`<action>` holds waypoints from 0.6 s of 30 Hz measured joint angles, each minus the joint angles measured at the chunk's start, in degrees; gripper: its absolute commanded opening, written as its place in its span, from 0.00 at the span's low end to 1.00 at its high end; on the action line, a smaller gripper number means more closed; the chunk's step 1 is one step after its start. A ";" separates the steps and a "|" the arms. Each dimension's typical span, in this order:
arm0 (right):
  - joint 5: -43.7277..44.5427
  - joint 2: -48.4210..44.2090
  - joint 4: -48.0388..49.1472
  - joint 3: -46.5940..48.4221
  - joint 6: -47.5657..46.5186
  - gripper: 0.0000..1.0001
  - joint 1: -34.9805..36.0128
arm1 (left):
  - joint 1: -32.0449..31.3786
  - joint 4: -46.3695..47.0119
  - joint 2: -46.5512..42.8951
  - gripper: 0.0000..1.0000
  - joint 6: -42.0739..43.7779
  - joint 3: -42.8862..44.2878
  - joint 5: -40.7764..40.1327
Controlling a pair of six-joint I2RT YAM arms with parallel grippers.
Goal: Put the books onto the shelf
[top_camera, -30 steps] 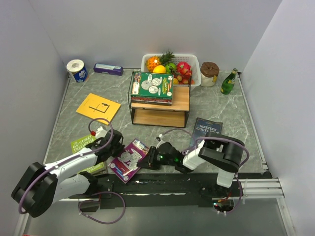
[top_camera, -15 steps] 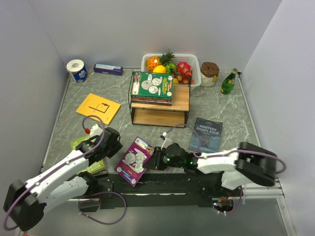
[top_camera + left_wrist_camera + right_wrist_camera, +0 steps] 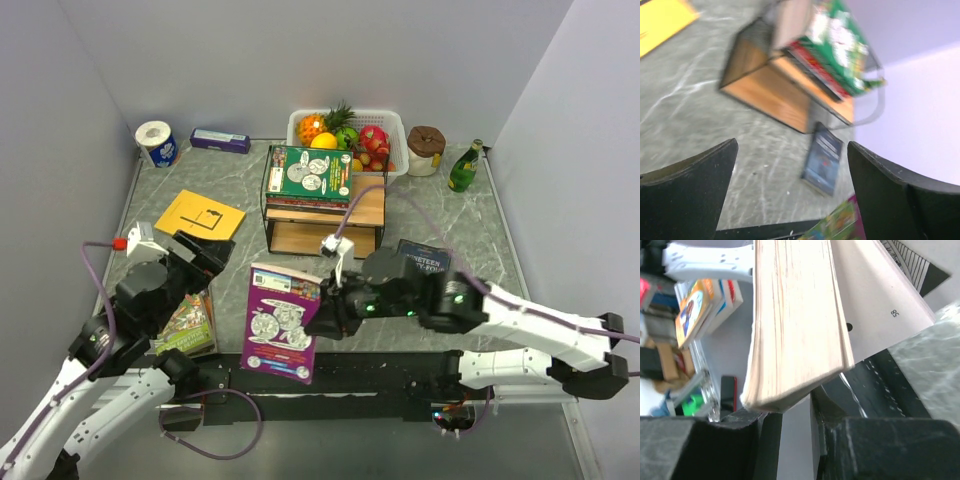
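Note:
My right gripper (image 3: 322,316) is shut on the purple book (image 3: 282,322) and holds it upright above the table's near edge. In the right wrist view the book's page edge (image 3: 795,325) sits between the fingers of the right gripper (image 3: 796,412). My left gripper (image 3: 197,256) hangs open and empty, raised to the left of the book; in its wrist view the left gripper (image 3: 791,146) has nothing between its jaws. The shelf (image 3: 366,212) carries a stack topped by a green book (image 3: 310,172). A yellow book (image 3: 200,218), a Treehouse book (image 3: 186,324) and a dark blue book (image 3: 424,260) lie flat.
Along the back wall stand a white fruit basket (image 3: 392,122), a toilet roll (image 3: 155,142), a slim purple box (image 3: 220,140), a brown-lidded jar (image 3: 426,150) and a green bottle (image 3: 462,167). The shelf (image 3: 770,95) and the dark blue book (image 3: 824,157) show in the left wrist view.
The right gripper has lifted the purple book off the table and stood it upright. The left gripper has opened, let go and risen back to the left.

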 measured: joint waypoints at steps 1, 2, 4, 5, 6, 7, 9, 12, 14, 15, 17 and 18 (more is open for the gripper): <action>-0.37 0.24 -3.89 4.00 -1.79 0.00 -0.09 | 0.00 0.87 -0.02 0.96 1.07 0.39 0.96; -0.85 0.44 -7.13 7.54 -3.45 0.00 -0.09 | 0.00 2.27 0.04 0.96 3.04 0.96 3.04; -1.79 0.59 -12.31 13.40 -6.12 0.00 -0.33 | 0.04 5.20 0.09 0.96 6.12 1.51 7.17; -2.23 0.59 -14.32 15.58 -7.23 0.00 -0.35 | 0.04 6.67 0.04 0.96 7.50 1.64 9.57; -2.80 0.59 -16.02 17.31 -8.17 0.00 -0.39 | 0.04 8.13 -0.04 0.96 8.72 1.68 11.74; -3.32 0.57 -17.49 18.49 -8.96 0.00 -0.48 | 0.04 9.64 -0.15 0.96 9.86 1.70 13.94; -4.59 0.57 -20.13 19.63 -10.19 0.00 -0.66 | 0.04 12.24 -0.72 0.96 11.54 1.70 17.97; -6.38 0.79 -23.58 19.74 -11.23 0.00 -1.03 | 0.04 15.98 -1.88 0.96 13.49 1.73 23.28; -7.56 1.20 -25.42 19.74 -11.74 0.00 -1.36 | 0.04 18.67 -2.32 0.96 14.53 2.05 27.08; -8.24 1.46 -26.14 19.74 -12.02 0.00 -1.51 | 0.04 19.98 -2.23 0.96 15.08 2.49 29.22; -9.42 1.99 -27.19 19.82 -12.55 0.00 -1.73 | 0.04 22.10 -1.42 0.96 15.93 3.65 33.46; -9.99 2.32 -27.78 20.09 -12.85 0.00 -1.81 | 0.04 23.06 -0.66 0.96 16.35 4.55 36.09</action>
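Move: The purple book, pinched in the right gripper, has its middle about 9 cm to that hand's left and some 4 cm below. The shelf stands about 40 cm ahead of the right hand, 3 cm left and 16 cm lower; the dark blue book lies 24 cm ahead, 21 cm right, 27 cm down. From the empty left hand the purple book is some 16 cm back, 18 cm right and 4 cm below, the shelf 25 cm ahead and 25 cm right, 16 cm down. Raise the open left gripper about 12 cm while drawing it back and to the right, swinging its fingers clockwise and tipping them up so that they turn to face the purple book. With the right hand keep the pinch on the book and carry it to the right, up and slightly back, letting it sink a little after its rise, and turn it slightly counter-clockwise. ##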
